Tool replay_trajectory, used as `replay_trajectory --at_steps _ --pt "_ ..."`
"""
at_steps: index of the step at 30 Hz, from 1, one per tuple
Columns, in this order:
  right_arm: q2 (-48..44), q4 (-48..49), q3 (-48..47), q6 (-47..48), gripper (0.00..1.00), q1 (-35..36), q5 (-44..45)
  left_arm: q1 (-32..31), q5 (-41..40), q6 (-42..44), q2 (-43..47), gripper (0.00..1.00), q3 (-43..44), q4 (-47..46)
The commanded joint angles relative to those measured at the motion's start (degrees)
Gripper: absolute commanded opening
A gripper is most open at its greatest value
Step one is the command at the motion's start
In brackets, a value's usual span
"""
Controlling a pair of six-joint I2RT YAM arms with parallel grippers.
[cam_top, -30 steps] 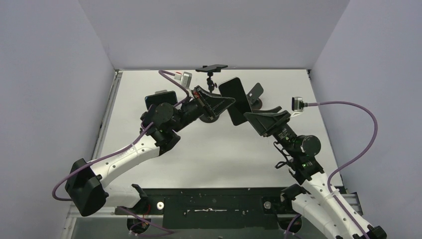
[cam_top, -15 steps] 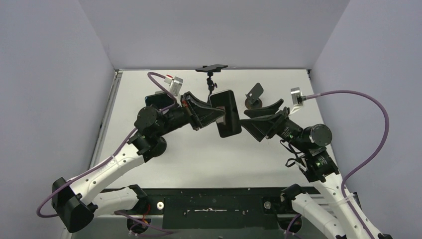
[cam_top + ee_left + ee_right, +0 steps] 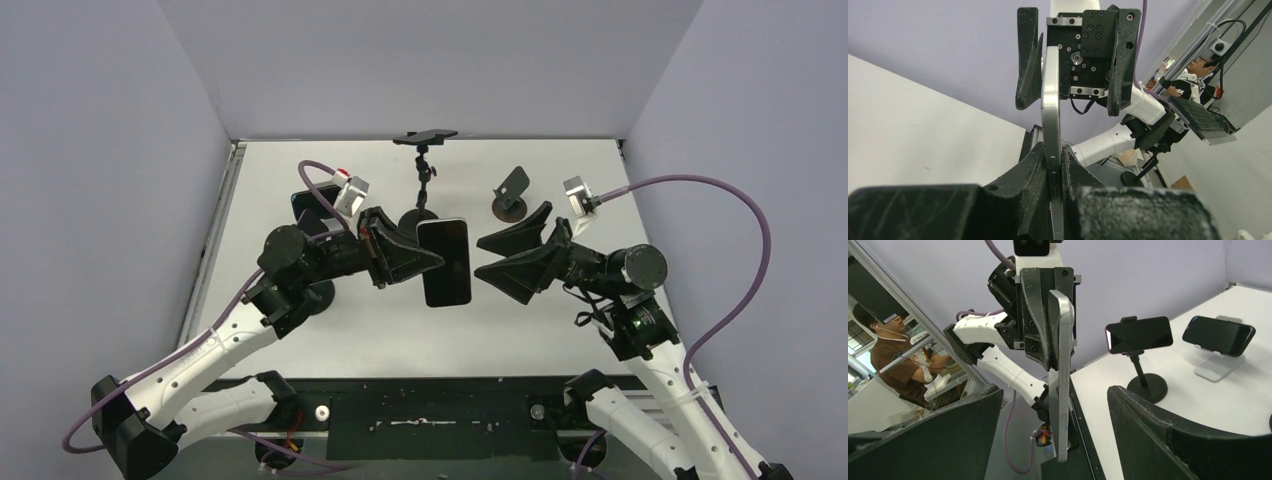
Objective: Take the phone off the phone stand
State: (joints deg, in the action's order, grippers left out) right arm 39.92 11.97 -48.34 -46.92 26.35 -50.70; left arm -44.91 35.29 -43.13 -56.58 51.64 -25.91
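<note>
The phone [image 3: 445, 262], dark-screened with a silver rim, hangs in the air over the table's middle, and my left gripper [image 3: 425, 262] is shut on its left edge. The left wrist view shows it edge-on [image 3: 1051, 100], pinched between my left gripper's [image 3: 1053, 150] black fingers. My right gripper [image 3: 479, 258] faces it from the right, open, with its fingertips just short of the phone's free end [image 3: 1060, 390] and a wide gap between them. The small black phone stand [image 3: 513, 190] sits bare at the back right.
A second phone [image 3: 425, 136] is clamped on a tall tripod stand with a round base [image 3: 418, 215] at the back centre. A third phone [image 3: 315, 205] rests on a white stand at the back left. The third phone and another on a black stand show in the right wrist view behind the held phone.
My left gripper carried the phone away from the stand, toward the near side and a little left. The right gripper followed it, swinging level with its jaws open just short of the phone's free end.
</note>
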Motion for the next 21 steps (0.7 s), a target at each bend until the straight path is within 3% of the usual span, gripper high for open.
replay_trajectory --at_steps 1,7,12,16,21 --pt "1.0 3.2 1.6 -0.9 0.77 0.5 -2.8 0.3 1.3 -3.9 -0.2 0.00 -1.7 -7.3" --pt "2.0 9.8 5.0 -5.6 0.73 0.6 -3.8 0.3 1.3 -3.9 0.1 0.00 -2.5 -7.0" --pt "2.6 16.6 8.0 -9.2 0.63 1.7 -3.4 0.3 1.2 -3.8 0.2 0.00 -2.7 -7.0" --pt "3.4 18.2 8.9 -9.7 0.52 3.7 -3.0 0.3 0.8 -4.2 0.2 0.00 -2.8 -8.1" --pt "4.9 18.3 9.0 -8.2 0.48 8.1 -1.9 0.4 0.5 -4.7 -0.2 0.00 -2.8 -9.5"
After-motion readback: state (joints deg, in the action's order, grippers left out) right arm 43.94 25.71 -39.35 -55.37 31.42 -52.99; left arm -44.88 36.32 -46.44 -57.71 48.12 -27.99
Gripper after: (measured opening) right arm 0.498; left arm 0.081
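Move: The phone is upright in the left hand, already pinched near its left edge, its middle about 2 cm to that hand's right and level with it. From the open right hand its middle is some 7 cm left and 1 cm back, about level. The emptied phone stand is roughly 30 cm ahead of the right hand, 12 cm right and 33 cm lower; the tall stand is 29 cm ahead, 10 cm left and 27 cm lower. Both hands sink, the left keeping the phone pinched, the right dropping about 4 cm, edging left and half-closing around it. ##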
